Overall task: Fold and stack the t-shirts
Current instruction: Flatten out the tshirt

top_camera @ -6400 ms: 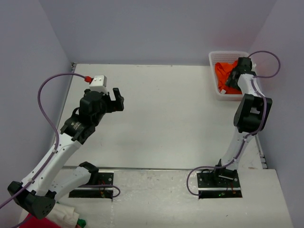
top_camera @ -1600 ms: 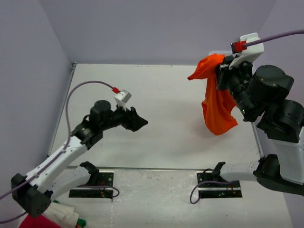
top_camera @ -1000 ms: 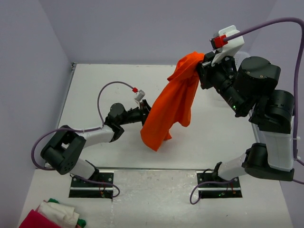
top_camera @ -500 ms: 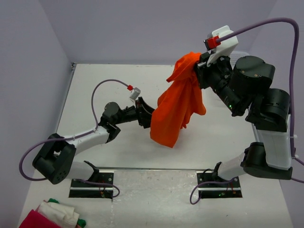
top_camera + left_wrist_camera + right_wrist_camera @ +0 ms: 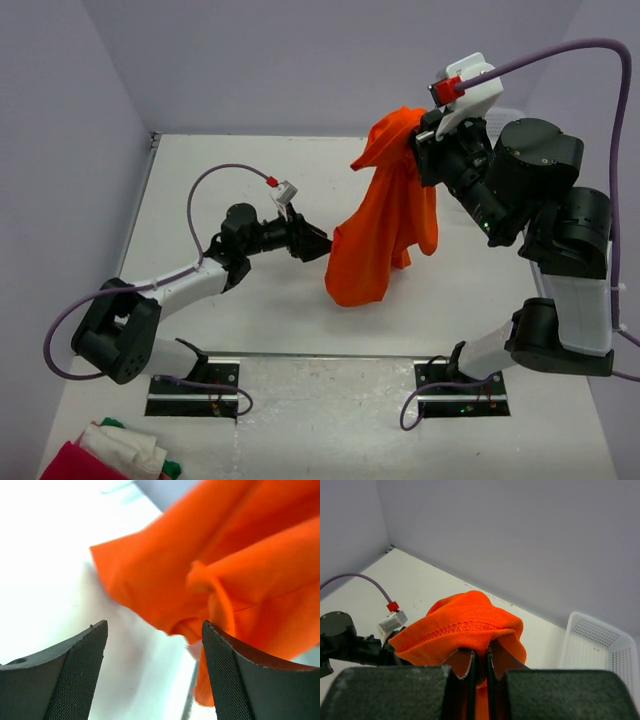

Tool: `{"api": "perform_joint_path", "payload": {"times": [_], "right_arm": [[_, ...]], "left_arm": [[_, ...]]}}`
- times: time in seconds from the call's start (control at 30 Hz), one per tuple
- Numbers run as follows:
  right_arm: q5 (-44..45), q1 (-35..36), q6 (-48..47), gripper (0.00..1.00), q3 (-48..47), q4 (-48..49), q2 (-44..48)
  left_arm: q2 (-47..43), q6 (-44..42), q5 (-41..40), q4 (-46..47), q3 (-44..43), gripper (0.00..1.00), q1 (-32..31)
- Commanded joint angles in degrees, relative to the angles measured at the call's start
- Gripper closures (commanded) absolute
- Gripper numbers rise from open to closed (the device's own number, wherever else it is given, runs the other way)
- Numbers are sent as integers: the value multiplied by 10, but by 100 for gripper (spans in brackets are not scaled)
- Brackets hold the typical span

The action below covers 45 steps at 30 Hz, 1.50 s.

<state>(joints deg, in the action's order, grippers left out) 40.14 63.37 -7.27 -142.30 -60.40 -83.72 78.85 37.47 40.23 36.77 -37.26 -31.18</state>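
A bright orange t-shirt [image 5: 385, 235] hangs bunched in the air over the middle of the table. My right gripper [image 5: 422, 150] is shut on its top fold. In the right wrist view the cloth [image 5: 465, 625] drapes over the closed right gripper [image 5: 480, 656]. My left gripper [image 5: 318, 245] reaches in low from the left, open, its tips just short of the shirt's lower left edge. In the left wrist view the left gripper [image 5: 154, 630] has mostly white table between its black fingers [image 5: 75, 675], and the hanging shirt [image 5: 225, 570] fills the upper right, beyond them.
A white basket [image 5: 600, 640] stands at the table's far right corner, mostly hidden behind the right arm in the top view. A red, white and green cloth pile [image 5: 100, 455] lies at the near left. Grey walls close in the back and both sides.
The right arm lifted the shirt out of the basket and carried it left over the table. The left arm stretched toward it; lately the shirt's hem swung slightly right.
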Motion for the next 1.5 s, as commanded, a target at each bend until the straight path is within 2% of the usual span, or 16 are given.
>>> {"api": "perform_joint_path", "payload": {"times": [0.0, 0.03, 0.13, 0.23, 0.37, 0.43, 0.63, 0.73, 0.97, 1.17, 1.3, 1.47], "right_arm": [[17, 5, -9, 100, -8, 34, 7], [13, 4, -5, 100, -2, 33, 7], [12, 4, 18, 100, 42, 32, 12], [19, 4, 34, 100, 103, 46, 19], [49, -10, 68, 100, 153, 49, 12], [53, -38, 98, 100, 175, 49, 10], [95, -140, 174, 100, 243, 6, -10], [71, -184, 188, 100, 267, 5, -7], [37, -200, 185, 100, 282, 12, -15], [6, -200, 183, 100, 289, 26, 5], [-9, -200, 183, 100, 287, 25, 9], [-24, -199, 178, 100, 294, 31, 26]], "left_arm": [[-17, -51, -58, -83, -26, 24, 22], [-23, -53, -113, -124, -28, 25, 23], [-43, -57, -213, -190, -25, 26, 23], [-76, -60, -264, -195, 3, 25, 22], [-97, -63, -180, -164, 16, 25, 23], [-99, -34, -133, -111, 43, 25, 23], [-83, -40, -87, -108, 65, 25, 22], [-70, -43, -62, -100, 72, 25, 22], [8, -6, 12, -22, 90, 22, 22], [115, -6, 9, 12, 62, 22, 16], [190, -24, -15, 4, 7, 22, -6], [236, -36, -54, -19, -47, 22, -13]]}}
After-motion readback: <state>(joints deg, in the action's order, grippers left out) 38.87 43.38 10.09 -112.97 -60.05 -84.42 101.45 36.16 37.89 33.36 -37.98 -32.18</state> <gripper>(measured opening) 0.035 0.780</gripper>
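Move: The t-shirt hangs from the right fingers; the middle of its lower part is some 36 cm below the right hand, about 5 cm to its left and 2 cm back. That same lower part is roughly 7 cm to the right of the open left hand, about 4 cm back and near its height. The empty white basket stands about 30 cm ahead of the right hand, 28 cm to its right and 50 cm below. The t-shirt, still pinched at its top by the shut right fingers, is lowered about 17 cm and carried some 10 cm forward, the hand tipping down and turning clockwise before it nearly stops. The left hand, fingers kept open, swings out forward and left, then comes back and sinks to about 15 cm lower, its fingertips tilting down as they end at the shirt's lower left edge without closing. ##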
